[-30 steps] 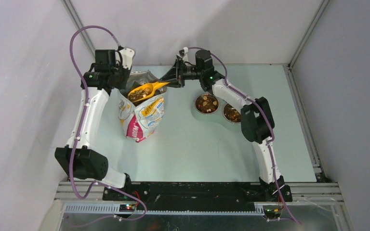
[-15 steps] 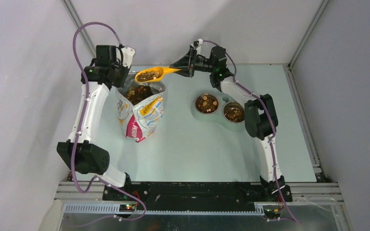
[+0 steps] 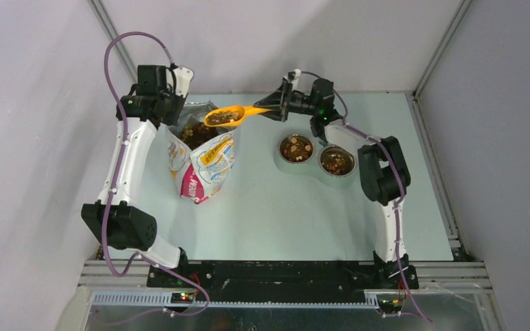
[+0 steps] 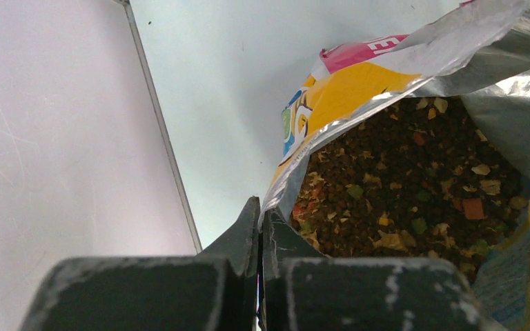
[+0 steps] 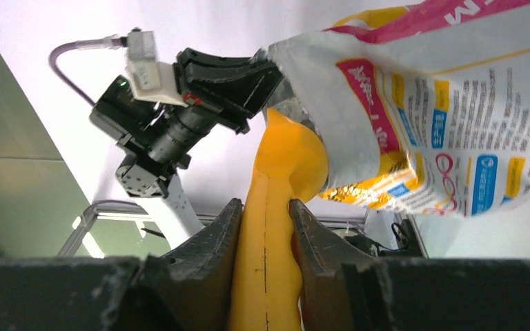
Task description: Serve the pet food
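The white printed foil bag (image 3: 203, 165) stands open at the back left, with pet food (image 3: 193, 133) inside it. My left gripper (image 3: 174, 116) is shut on the bag's rim (image 4: 297, 172), and the kibble (image 4: 400, 179) shows just past its tips (image 4: 260, 215). My right gripper (image 3: 276, 107) is shut on the handle of the yellow scoop (image 3: 238, 112). The scoop carries a load of kibble (image 3: 222, 117) and hovers over the bag's right edge. In the right wrist view the handle (image 5: 269, 227) sits between both fingers, with the bag (image 5: 421, 103) beyond.
A pale double feeder (image 3: 312, 170) sits right of the bag; its two metal bowls (image 3: 296, 147) (image 3: 336, 161) both hold kibble. The back wall runs close behind both grippers. The side wall (image 4: 55, 124) stands just left of the bag.
The right gripper lifted the loaded scoop out of the bag, then carried it right. The left gripper has kept its hold on the bag's rim.
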Robot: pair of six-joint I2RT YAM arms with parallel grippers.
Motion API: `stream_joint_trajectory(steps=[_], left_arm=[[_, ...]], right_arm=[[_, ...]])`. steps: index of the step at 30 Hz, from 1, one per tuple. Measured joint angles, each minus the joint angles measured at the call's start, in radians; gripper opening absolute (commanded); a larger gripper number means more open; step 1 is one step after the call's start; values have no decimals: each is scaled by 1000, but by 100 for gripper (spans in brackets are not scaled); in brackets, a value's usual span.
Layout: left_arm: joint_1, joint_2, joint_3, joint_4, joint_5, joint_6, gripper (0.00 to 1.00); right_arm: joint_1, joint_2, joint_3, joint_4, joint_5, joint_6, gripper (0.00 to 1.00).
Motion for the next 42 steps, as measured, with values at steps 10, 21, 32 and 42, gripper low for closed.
stream_joint_trajectory(steps=[10, 21, 32, 42], left_arm=[[6, -4, -5, 5, 9, -3, 0], [10, -12, -17, 20, 20, -11, 0], [15, -19, -32, 40, 42, -11, 0], [17, -2, -24, 43, 48, -11, 0]], right_arm=[[-151, -288, -259, 12, -5, -73, 0], [-379, -586, -513, -108, 0, -219, 0], [-647, -770, -782, -160, -8, -233, 0], [-745, -782, -866, -159, -42, -238, 0]])
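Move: Down to the right hand's right lies the right bowl, where its loaded scoop is headed: about 24 cm right, 7 cm nearer the base and 22 cm below. The left bowl sits on the way, some 9 cm right, 1 cm nearer and 22 cm lower; the food bag stands 22 cm to the left, 7 cm nearer, its middle 14 cm down. From the left hand the right bowl is about 52 cm right, 4 cm nearer, 22 cm below. Swinging the loaded yellow scoop away from the bag, the right hand sweeps about 32 cm to its right and slightly back, passing high beyond the left bowl. It first rises some 5 cm, then sinks about 7 and slows, turning some 40 degrees clockwise so the scoop head comes near the right bowl; its fingers keep hold of the handle while the left hand still pinches the bag's rim. ##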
